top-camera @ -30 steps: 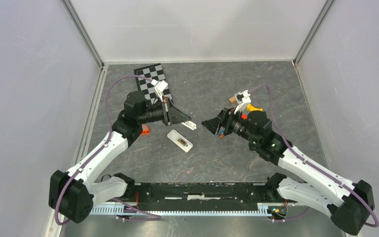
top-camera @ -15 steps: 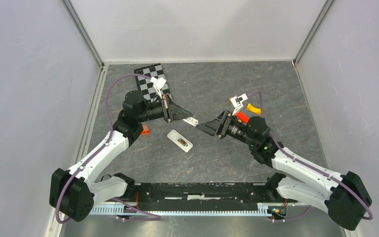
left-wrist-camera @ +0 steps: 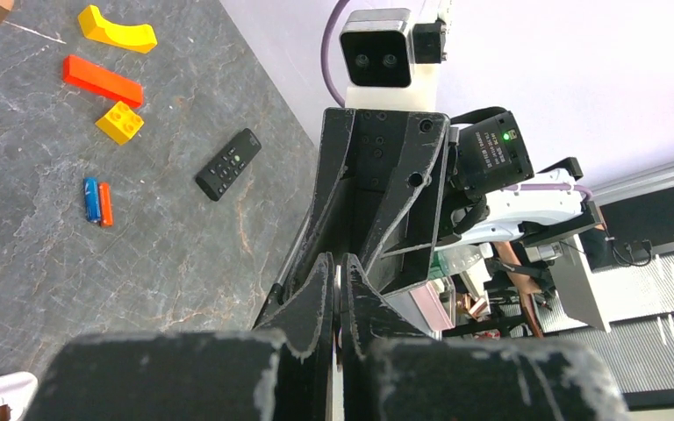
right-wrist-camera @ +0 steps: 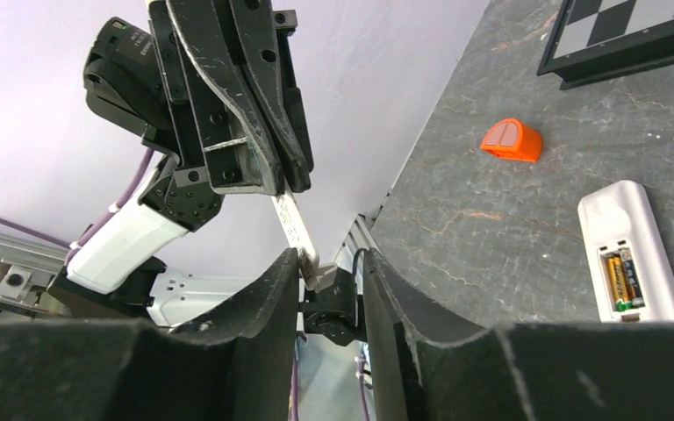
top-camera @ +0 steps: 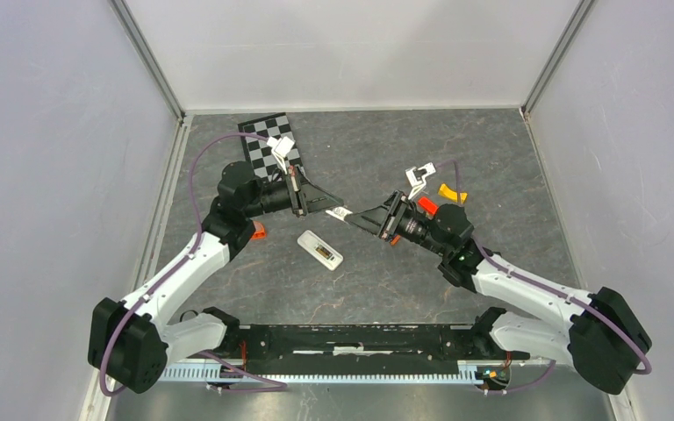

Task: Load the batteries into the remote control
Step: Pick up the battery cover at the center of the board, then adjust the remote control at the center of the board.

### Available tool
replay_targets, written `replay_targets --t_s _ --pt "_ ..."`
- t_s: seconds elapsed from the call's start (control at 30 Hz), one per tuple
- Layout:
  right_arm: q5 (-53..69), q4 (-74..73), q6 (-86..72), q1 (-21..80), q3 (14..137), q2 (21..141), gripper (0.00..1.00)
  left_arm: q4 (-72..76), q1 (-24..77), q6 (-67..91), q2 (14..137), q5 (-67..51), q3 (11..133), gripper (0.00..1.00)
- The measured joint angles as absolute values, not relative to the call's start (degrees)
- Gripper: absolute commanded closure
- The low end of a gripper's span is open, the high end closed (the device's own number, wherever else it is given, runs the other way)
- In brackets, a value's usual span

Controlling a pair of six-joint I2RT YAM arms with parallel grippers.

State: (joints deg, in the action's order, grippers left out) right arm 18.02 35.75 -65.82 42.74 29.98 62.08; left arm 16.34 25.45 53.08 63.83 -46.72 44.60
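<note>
The white remote control (top-camera: 320, 249) (right-wrist-camera: 632, 254) lies on the table with its compartment open and two batteries in it. A blue battery (left-wrist-camera: 92, 200) and an orange battery (left-wrist-camera: 106, 204) lie side by side on the table. Above the table, my left gripper (top-camera: 335, 208) (left-wrist-camera: 340, 272) is shut on a thin white battery cover (top-camera: 341, 213) (right-wrist-camera: 297, 230). My right gripper (top-camera: 357, 217) (right-wrist-camera: 326, 272) faces it tip to tip. Its jaws stand apart around the cover's free end, which rests against one finger.
A black remote (left-wrist-camera: 228, 164), a yellow block (left-wrist-camera: 120, 122), a red bar (left-wrist-camera: 103, 81) and a yellow curved piece (left-wrist-camera: 117, 29) lie on the right half. An orange piece (top-camera: 257, 231) (right-wrist-camera: 511, 139) sits left of the white remote, near the checkerboard (top-camera: 272, 145).
My right gripper has travelled left to meet the left gripper and narrowed its jaws around the cover's end. The left gripper kept its hold and hardly moved.
</note>
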Motion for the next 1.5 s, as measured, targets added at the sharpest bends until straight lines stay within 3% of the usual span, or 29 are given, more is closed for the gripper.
replay_targets --t_s 0.2,0.37,0.43,0.53,0.57,0.63,0.73,0.9,1.07,1.5 --pt "18.31 38.52 -67.42 42.74 29.98 62.76 0.74 17.52 25.45 53.67 63.83 -46.70 44.05 0.98" --pt "18.50 39.59 -68.18 42.65 29.98 63.70 0.94 18.15 25.32 54.00 63.81 -46.63 43.64 0.89" --pt "18.81 40.16 -68.55 42.63 29.98 63.94 1.00 18.13 25.06 54.22 63.81 -46.59 43.40 0.76" --pt "19.07 40.51 -68.77 42.63 29.98 63.99 1.00 17.56 25.04 54.43 63.81 -46.15 43.29 0.40" --pt "19.07 40.56 -68.77 42.63 29.98 63.96 1.00 17.04 25.08 54.28 63.79 -45.93 43.27 0.32" --pt "19.03 40.25 -68.49 42.63 29.98 63.96 1.00 14.94 25.12 53.65 63.55 -44.77 43.24 0.20" --pt "18.79 38.79 -67.24 42.63 29.98 63.66 1.00 7.55 25.19 50.89 62.67 -39.88 43.66 0.11" --pt "16.47 29.63 -62.46 42.63 29.95 62.28 1.00 -12.01 24.84 46.24 62.81 -18.57 45.89 0.09" --pt "14.57 22.87 -58.65 42.63 27.90 61.67 1.00 -19.77 23.16 46.17 63.83 -5.74 41.04 0.08" --pt "17.87 16.21 -50.39 50.35 28.32 75.00 1.00 -14.48 22.83 46.19 75.88 -0.14 38.63 0.12"
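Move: About 30 cm below the left hand, some 5 cm ahead and 5 cm to its left, lies the remote control; the orange piece is about 15 cm to the left of the remote and 5 cm farther out. The battery cover, still in the left fingers, has its middle about 3 cm left of the right hand and 1 cm ahead. The loose batteries lie some 11 cm right of the right hand, 9 cm ahead, 28 cm below. Closing on the free end of the battery cover, the right fingers pinch it before the left fingers open wide and let go. The left hand then sweeps down some 24 cm and 12 cm left, slightly forward, turning its fingers down towards the remote; the right carries the cover down about 17 cm and then also back, tipping about 30 degrees. ##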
